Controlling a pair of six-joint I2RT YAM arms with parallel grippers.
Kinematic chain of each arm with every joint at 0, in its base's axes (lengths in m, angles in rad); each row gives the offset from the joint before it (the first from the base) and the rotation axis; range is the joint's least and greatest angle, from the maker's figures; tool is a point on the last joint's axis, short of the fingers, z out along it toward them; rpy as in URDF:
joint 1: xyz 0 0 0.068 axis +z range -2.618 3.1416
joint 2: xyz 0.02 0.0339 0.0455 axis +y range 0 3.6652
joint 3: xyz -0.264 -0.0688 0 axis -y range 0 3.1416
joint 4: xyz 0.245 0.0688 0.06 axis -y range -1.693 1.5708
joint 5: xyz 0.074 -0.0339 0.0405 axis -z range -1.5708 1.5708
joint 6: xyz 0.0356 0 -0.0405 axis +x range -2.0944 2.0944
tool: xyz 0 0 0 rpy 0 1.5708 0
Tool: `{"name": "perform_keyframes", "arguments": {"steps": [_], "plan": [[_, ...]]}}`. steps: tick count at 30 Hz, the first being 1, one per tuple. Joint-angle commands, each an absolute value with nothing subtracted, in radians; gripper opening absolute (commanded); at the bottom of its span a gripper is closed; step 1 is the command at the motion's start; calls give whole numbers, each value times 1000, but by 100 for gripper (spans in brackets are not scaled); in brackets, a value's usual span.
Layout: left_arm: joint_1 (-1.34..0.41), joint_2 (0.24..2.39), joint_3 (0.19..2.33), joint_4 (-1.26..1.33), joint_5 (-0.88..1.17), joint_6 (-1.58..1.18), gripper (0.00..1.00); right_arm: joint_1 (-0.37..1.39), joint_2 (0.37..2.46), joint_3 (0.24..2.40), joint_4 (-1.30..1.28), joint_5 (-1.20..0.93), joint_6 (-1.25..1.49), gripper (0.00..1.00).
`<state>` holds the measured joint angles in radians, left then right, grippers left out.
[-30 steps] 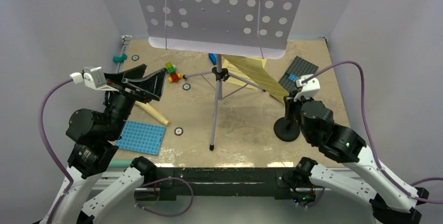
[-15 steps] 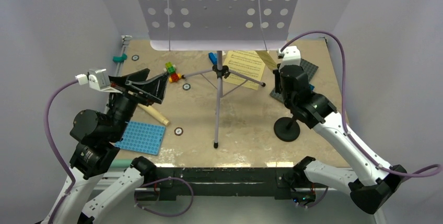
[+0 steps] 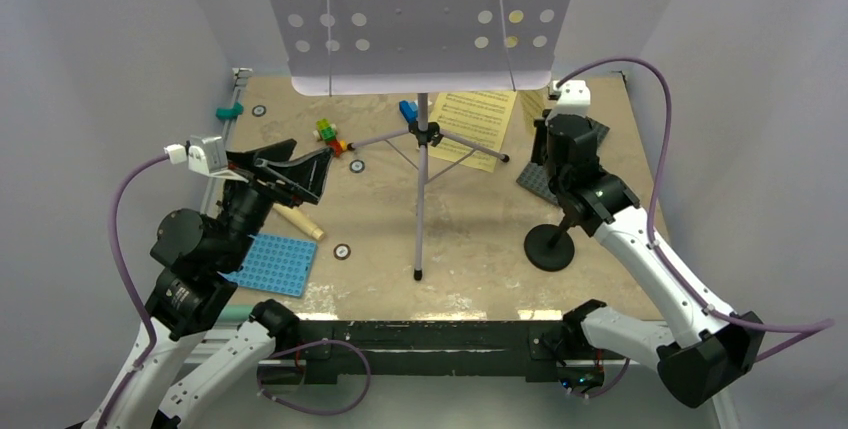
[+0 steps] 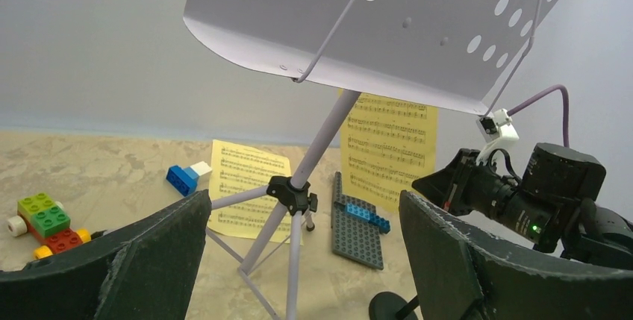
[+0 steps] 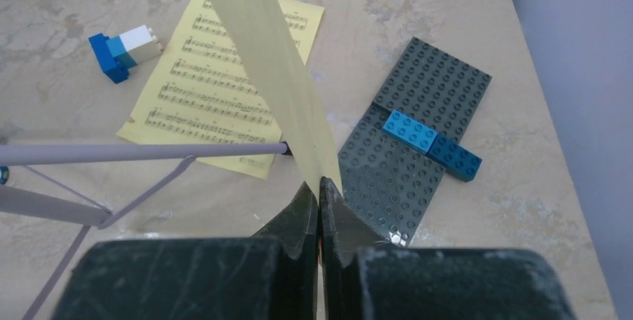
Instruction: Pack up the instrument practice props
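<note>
The tall music stand (image 3: 420, 19) rises mid-table on its tripod (image 4: 292, 193), with its perforated lilac desk (image 4: 388, 22) high up. My right gripper (image 5: 319, 186) is shut on one yellow sheet-music page (image 5: 276, 66), held up in the air at the back right (image 3: 528, 114). A second page (image 3: 480, 124) lies flat behind the tripod. The black round-base mic stand (image 3: 549, 246) stands by the right arm. A cream microphone (image 3: 297, 219) lies half hidden under my left gripper (image 3: 300, 171). That gripper is open and empty, facing the tripod from the left.
A grey baseplate (image 5: 418, 133) carrying a blue brick (image 5: 433, 141) lies under the lifted page. A blue baseplate (image 3: 268, 264) sits front left. Coloured bricks (image 3: 328, 137) and a blue-and-white brick (image 5: 123, 51) lie near the back. Walls close in on three sides.
My right arm has swung from the mic stand to the back right, carrying the yellow page through the air. The left arm and the music stand have shifted slightly right.
</note>
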<state>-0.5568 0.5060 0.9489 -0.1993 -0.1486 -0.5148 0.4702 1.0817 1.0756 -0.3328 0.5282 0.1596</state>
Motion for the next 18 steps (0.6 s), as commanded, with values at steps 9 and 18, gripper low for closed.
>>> {"name": "perform_keyframes", "arguments": {"steps": [9, 18], "plan": [[-557, 513, 909, -145, -111, -536, 100, 223, 1107, 1093, -290, 147, 411, 0], [-557, 496, 867, -172, -81, -575, 100, 112, 1412, 1407, -283, -221, 579, 0]]}}
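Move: The right hand, a music sheet already pinched in its fingers, has the sheet lying flat on the table about 30 cm ahead, 8 cm left and 28 cm below. The nearest tripod foot is some 21 cm straight ahead; the grey plate lies some 21 cm ahead and 15 right, and the mic stand's base 9 cm back and 9 right. From the left hand that flat sheet is roughly 45 cm ahead, 28 right and 42 below. Keeping its pinch on the upright sheet, the right hand dips a couple of centimetres and eases about 3 cm to its right, then sweeps forward some 7 cm and climbs back to its starting height, nearing the flat sheet while rolling its left side up about 25 degrees. The left hand, empty and wide open, sinks nearly 3 cm. ##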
